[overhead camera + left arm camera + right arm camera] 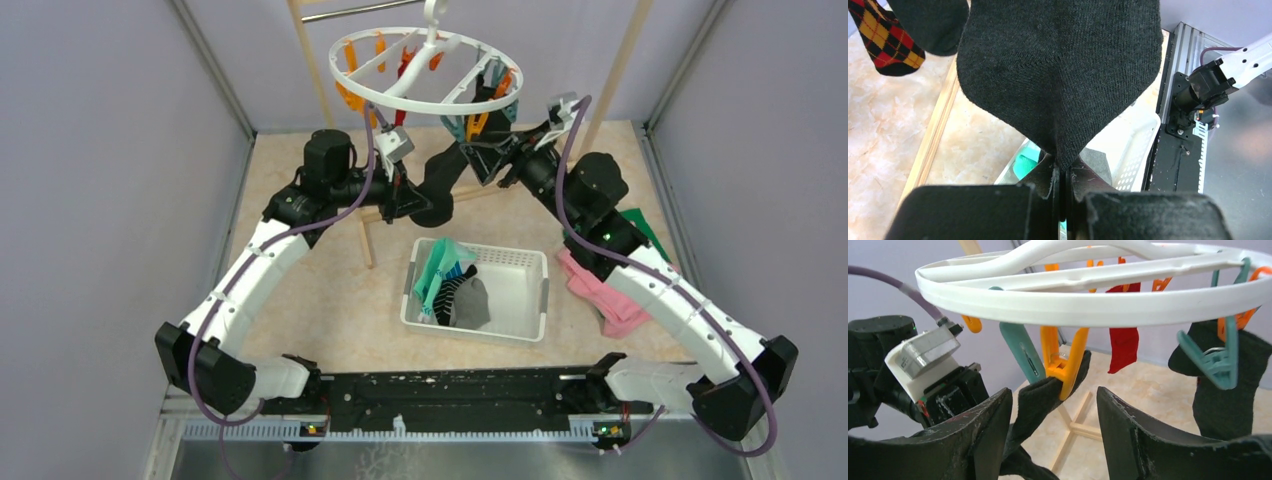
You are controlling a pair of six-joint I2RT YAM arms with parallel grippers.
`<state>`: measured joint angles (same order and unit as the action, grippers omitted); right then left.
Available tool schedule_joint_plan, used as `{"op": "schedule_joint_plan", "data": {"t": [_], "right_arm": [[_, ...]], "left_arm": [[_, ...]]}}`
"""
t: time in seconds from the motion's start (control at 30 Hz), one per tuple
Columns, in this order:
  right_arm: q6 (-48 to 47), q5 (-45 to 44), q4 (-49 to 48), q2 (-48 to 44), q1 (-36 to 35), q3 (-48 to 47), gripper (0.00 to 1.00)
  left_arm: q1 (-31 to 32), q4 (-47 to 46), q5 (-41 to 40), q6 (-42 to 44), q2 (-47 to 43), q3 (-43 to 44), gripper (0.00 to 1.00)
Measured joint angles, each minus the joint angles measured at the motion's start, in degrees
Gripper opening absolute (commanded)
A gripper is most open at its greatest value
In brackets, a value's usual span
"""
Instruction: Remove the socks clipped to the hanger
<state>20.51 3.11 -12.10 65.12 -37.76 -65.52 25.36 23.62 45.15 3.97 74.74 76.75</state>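
Note:
The white ring hanger (430,100) hangs at the top centre, with orange and teal clips under it. My left gripper (413,200) is shut on the lower tip of a black sock (1058,75), pinched between its jaws (1063,172). That black sock (1040,395) is still held at its top by an orange clip (1063,362). My right gripper (1053,425) stands open just below this clip, one finger on each side, touching nothing. A red sock (1123,345), another black sock (1223,390) on an orange clip (1218,360), and an argyle sock (885,37) also hang.
A white basket (520,295) on the table below holds teal, black and grey socks. Folded pink (610,290) and green (640,225) cloths lie under the right arm. The wooden rack's posts (620,60) and floor bars (365,235) stand around the hanger.

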Motion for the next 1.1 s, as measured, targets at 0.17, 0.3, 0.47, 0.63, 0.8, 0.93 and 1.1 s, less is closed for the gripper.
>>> {"op": "schedule_joint_plan", "data": {"t": [0.17, 0.3, 0.47, 0.63, 0.8, 0.93, 1.1], "right_arm": [[-0.61, -2.38, 1.49, 0.92, 0.00, -3.32, 0.62], [-1.01, -3.52, 1.92, 2.82, 0.00, -6.62, 0.61], [-1.14, -4.44, 2.78, 4.98, 0.00, -8.96, 0.61], [-1.46, -4.85, 3.63, 6.67, 0.00, -10.01, 0.57], [-1.44, -4.96, 3.72, 7.72, 0.00, -10.40, 0.35], [-1.25, -4.94, 3.65, 8.57, 0.00, -11.43, 0.00], [-0.92, -4.31, 3.23, 8.94, 0.00, -12.28, 0.00]], "left_arm": [[0.00, -0.07, 0.00, 0.00, 0.00, -0.48, 0.00], [0.00, -0.11, 0.00, 0.00, 0.00, -0.61, 0.00], [0.00, -0.09, 0.00, 0.00, 0.00, -1.25, 0.00], [0.00, -0.11, 0.00, 0.00, 0.00, -1.27, 0.00], [0.00, -0.11, 0.00, 0.00, 0.00, -1.29, 0.00], [0.00, -0.15, 0.00, 0.00, 0.00, -1.33, 0.00], [0.00, -1.11, 0.00, 0.00, 0.00, -3.17, 0.00]]}}
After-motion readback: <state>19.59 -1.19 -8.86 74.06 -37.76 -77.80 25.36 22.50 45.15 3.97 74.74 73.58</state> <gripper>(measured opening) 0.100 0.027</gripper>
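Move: The orange clip holding the black sock's cuff hangs about 4 cm ahead of the right hand, 1 cm to its left and 4 cm above. A teal clip hangs level with that clip, some 3 cm to the left of it, and another black sock hangs about 5 cm farther out than the orange clip and 5 cm to the right of it. From the left hand, already pinching this sock's toe end, the orange clip is roughly 7 cm ahead, 7 cm to the right and 15 cm up. The orange clip under the near rim is reached by the right hand, going forward about 4 cm and up some 3 cm, with a small dip on the way; its open fingers then close around the clip and squeeze it. The left hand keeps its pinch on the sock and sinks about 2 cm, half of that right at the end. ##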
